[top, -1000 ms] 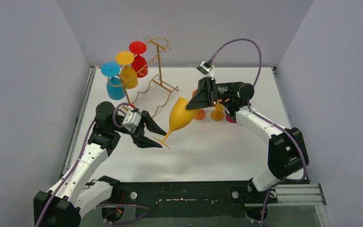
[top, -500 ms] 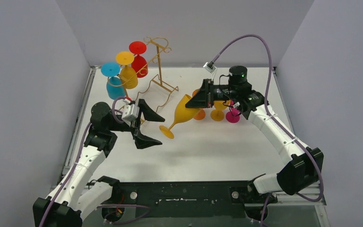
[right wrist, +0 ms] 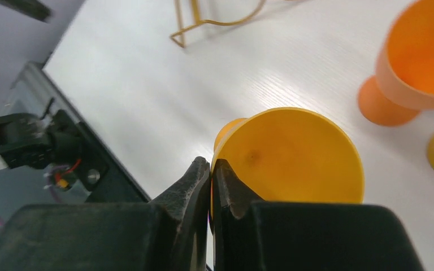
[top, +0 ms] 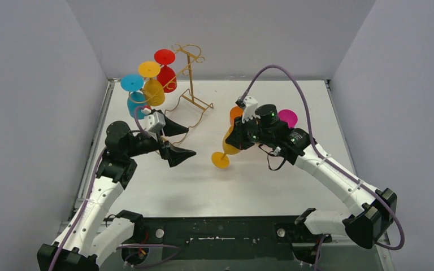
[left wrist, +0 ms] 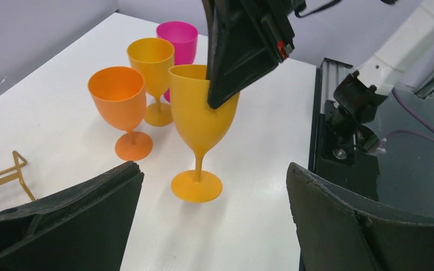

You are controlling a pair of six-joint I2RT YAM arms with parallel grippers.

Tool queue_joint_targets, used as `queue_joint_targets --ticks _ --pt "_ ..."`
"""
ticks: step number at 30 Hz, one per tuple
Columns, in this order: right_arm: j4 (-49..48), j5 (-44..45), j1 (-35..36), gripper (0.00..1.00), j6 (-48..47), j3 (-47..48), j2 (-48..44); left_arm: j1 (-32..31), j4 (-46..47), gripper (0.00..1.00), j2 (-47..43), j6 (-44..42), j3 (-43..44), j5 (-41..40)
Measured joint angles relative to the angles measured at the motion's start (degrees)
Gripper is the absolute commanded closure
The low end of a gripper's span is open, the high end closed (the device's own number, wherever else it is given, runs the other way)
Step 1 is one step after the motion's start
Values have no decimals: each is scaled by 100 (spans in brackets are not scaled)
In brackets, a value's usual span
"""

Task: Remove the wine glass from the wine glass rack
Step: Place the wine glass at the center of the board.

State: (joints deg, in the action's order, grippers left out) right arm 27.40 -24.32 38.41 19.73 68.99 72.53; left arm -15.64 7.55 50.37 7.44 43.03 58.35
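A yellow wine glass [top: 230,147] hangs nearly upright right of centre, its foot [left wrist: 196,186] at or just above the tabletop. My right gripper [right wrist: 211,164] is shut on its rim, one finger inside the bowl [right wrist: 294,152]. My left gripper [top: 191,141] stands wide open to the glass's left, apart from it, and the left wrist view shows the glass [left wrist: 200,121] beyond its jaws. The gold wine glass rack [top: 191,84] stands at the back left. Blue [top: 137,104], yellow [top: 153,90] and red [top: 166,79] glasses hang upside down on it.
Upright on the table behind the held glass are an orange glass [left wrist: 117,93], a yellow one [left wrist: 151,56] and a magenta one [left wrist: 178,36]. The rack's wavy base rails [top: 181,121] lie just behind my left gripper. White walls close in three sides.
My left gripper opened wide, let go of the glass's foot and drew back toward the rack. The right arm swung the glass from tilted to nearly upright and lowered it.
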Motion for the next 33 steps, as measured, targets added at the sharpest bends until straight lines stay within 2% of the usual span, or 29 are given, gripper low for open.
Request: queue_joint_targets --ticks 5,10,16,21,24,33 --pt "68 1480 44 100 240 -452 -96 0 -31 3 -11 396 31 -531" --pt "315 2850 24 100 632 -533 -101 0 -632 3 140 776 437 -1143" --pt "466 3950 -109 100 1001 -894 -341 4 -855 3 -136 1473 385 -1751" --pt "605 4022 -1040 100 1078 -1073 -413 4 -1172 2 -570 1759 293 -2024" --pt "573 3860 -1657 100 1051 -1259 -424 4 -1657 3 -739 1738 295 -2472" --pt "573 3473 -1735 100 909 -1320 -286 4 -3047 3 -1178 1657 369 -4798"
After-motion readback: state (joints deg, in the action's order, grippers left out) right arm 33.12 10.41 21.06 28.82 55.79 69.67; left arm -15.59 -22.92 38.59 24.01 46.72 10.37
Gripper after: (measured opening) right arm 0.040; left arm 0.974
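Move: The right hand holds the yellow wine glass by its rim; its free spot on the board lies about 7 cm ahead, 20 cm right and 25 cm below. The pink glass stands 8 cm beyond that spot, the standing yellow one 8 cm ahead and 6 cm left of it. From the left hand, the blue glass on the rack hangs some 18 cm ahead, 18 cm left, slightly lower. Right hand carries the rim-pinched glass 19 cm right and down, turning clockwise; open left swings towards the rack. ##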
